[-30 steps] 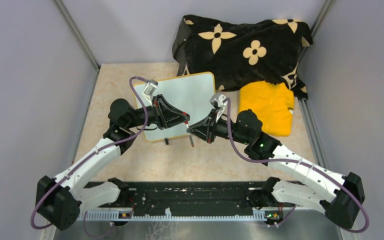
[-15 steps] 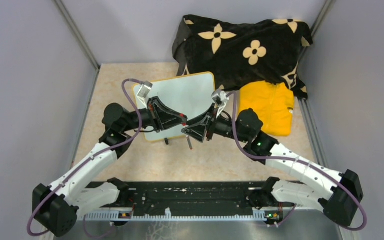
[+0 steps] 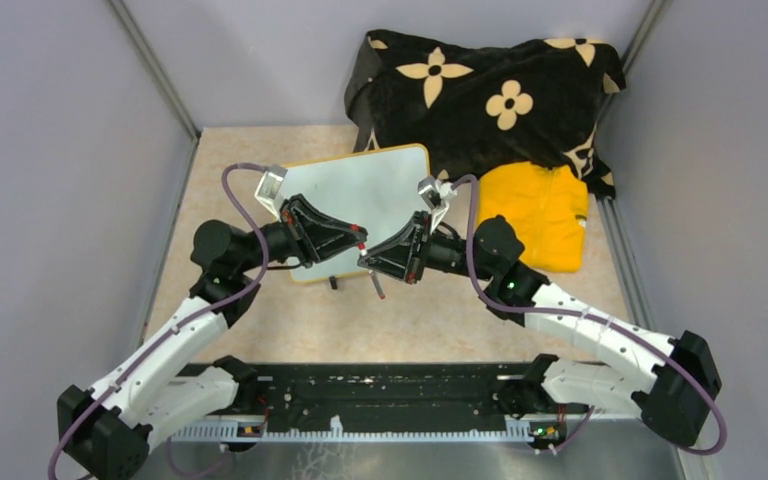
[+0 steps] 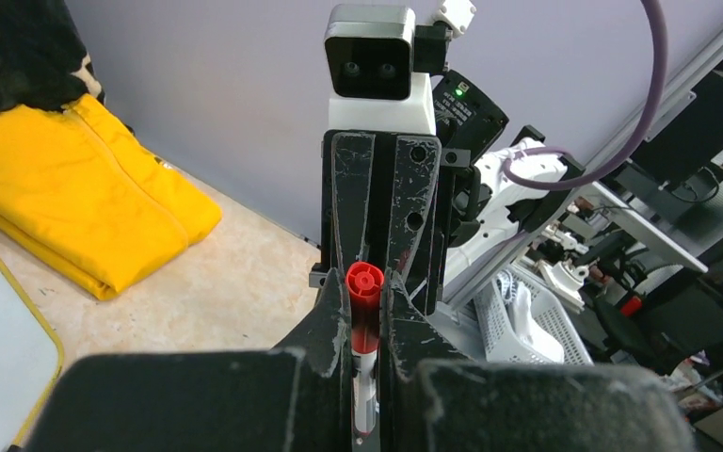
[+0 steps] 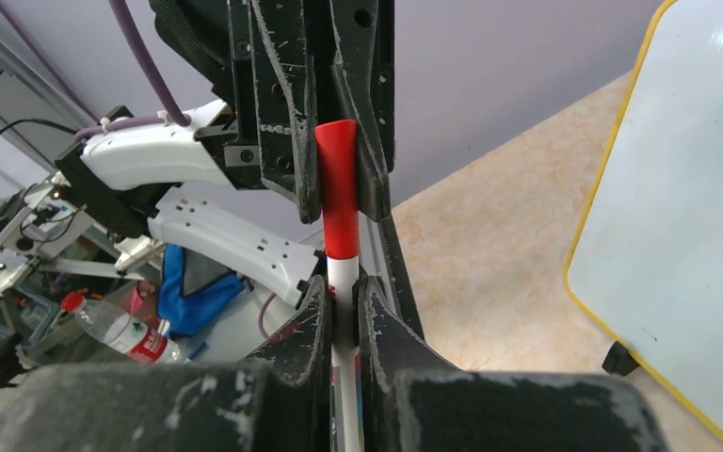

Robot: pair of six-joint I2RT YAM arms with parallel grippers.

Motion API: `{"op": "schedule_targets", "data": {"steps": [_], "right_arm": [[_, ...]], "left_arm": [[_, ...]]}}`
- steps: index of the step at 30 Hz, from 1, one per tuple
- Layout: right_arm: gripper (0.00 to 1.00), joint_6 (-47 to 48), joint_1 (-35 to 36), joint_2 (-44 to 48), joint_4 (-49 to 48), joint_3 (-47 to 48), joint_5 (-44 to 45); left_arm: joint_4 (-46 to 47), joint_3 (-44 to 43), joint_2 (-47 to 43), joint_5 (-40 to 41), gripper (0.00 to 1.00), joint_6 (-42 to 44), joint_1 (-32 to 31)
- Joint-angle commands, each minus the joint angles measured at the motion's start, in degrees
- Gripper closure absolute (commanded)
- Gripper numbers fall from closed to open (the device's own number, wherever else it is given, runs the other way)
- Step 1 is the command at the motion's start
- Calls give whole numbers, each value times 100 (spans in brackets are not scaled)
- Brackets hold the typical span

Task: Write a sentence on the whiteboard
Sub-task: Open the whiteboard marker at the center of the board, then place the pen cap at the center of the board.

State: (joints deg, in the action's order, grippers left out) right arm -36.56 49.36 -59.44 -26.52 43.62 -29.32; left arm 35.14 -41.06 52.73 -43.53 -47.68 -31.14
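Observation:
The whiteboard [image 3: 360, 185], white with a yellow frame, lies tilted at the middle of the table; its edge also shows in the left wrist view [image 4: 0, 348] and the right wrist view [image 5: 687, 188]. No sentence is in view on its visible surface. A red-and-white marker [image 5: 339, 207] spans the two grippers, which meet tip to tip above the board's near edge. My left gripper [image 4: 365, 282] is shut on the marker's red cap [image 4: 364, 292]. My right gripper [image 5: 342, 287] is shut on the white barrel. In the top view, the left gripper [image 3: 358, 238] and right gripper [image 3: 366, 260] nearly touch.
A black blanket with cream flowers [image 3: 480, 90] is heaped at the back right. A folded yellow cloth [image 3: 535, 215] lies just right of the board, also in the left wrist view [image 4: 75, 217]. The board's black feet [image 3: 332, 283] stick out at its near edge. Grey walls enclose the table.
Both grippers have drifted a little left and up together, with the marker still between them. The left elbow has swung outward to the left.

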Motion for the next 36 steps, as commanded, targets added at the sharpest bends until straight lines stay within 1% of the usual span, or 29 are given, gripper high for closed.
{"op": "schedule_targets", "data": {"steps": [1, 8, 17, 22, 23, 25, 26, 27, 30, 31, 33, 36], "right_arm": [[100, 42, 26, 148, -129, 57, -101], [100, 303, 27, 531, 292, -241, 94], [100, 251, 31, 850, 374, -563, 299], [100, 417, 36, 1067, 660, -570, 590], [100, 503, 30, 1151, 820, -548, 790], [100, 770, 34, 1371, 1317, -511, 1377], [100, 957, 34, 1502, 1598, -485, 1804], [100, 1109, 29, 1626, 1873, -447, 2249], [100, 1436, 30, 1955, 2724, -345, 3811], [100, 1519, 25, 2037, 3008, -325, 4269], [100, 1700, 24, 2188, 3356, -310, 4897], [100, 1834, 29, 2307, 3633, -376, 5342]], "left_arm": [[222, 123, -254, 594, 100, -70, -13], [120, 248, -606, 1564, 100, -21, -6], [-8, 253, -663, 1847, 100, 2, -7], [-203, 346, -809, 2064, 100, 104, -6], [-419, 299, -824, 2119, 100, 199, -2], [-1183, 108, -799, 2253, 100, 550, -6], [-1836, -31, -747, 2292, 100, 902, 0], [-2299, -151, -666, 2297, 100, 1184, -8], [-3689, -530, -284, 2286, 100, 1724, -11], [-4030, -587, -170, 2211, 100, 1846, -22], [-4527, -625, 17, 2110, 100, 2056, -100], [-5050, -510, 280, 2372, 100, 2261, -360]]}}
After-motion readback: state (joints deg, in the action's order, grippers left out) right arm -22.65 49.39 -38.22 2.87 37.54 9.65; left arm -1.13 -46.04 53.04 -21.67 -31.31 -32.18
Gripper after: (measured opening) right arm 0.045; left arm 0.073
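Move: The left hand already pinches the red cap, with the whiteboard marker's middle about 3 cm nearer the base and 5 cm lower. The right hand already holds the white body, the cap sitting some 2 cm ahead and 4 cm above it. From the right hand the whiteboard's middle is about 28 cm ahead, 5 cm left and 30 cm down; the yellow cloth's is roughly 27 cm ahead, 36 cm right and as far down. Both hands keep their pinch, left on the cap and right on the body, and part slowly, then faster, the left going up, left and forward while the right drops about 3 cm. Freed, the right swings 12 cm in all rightward, also forward and down, turning some 40 degrees clockwise; the left ends lower and farther forward, turned counter-clockwise and rolled left side up. ##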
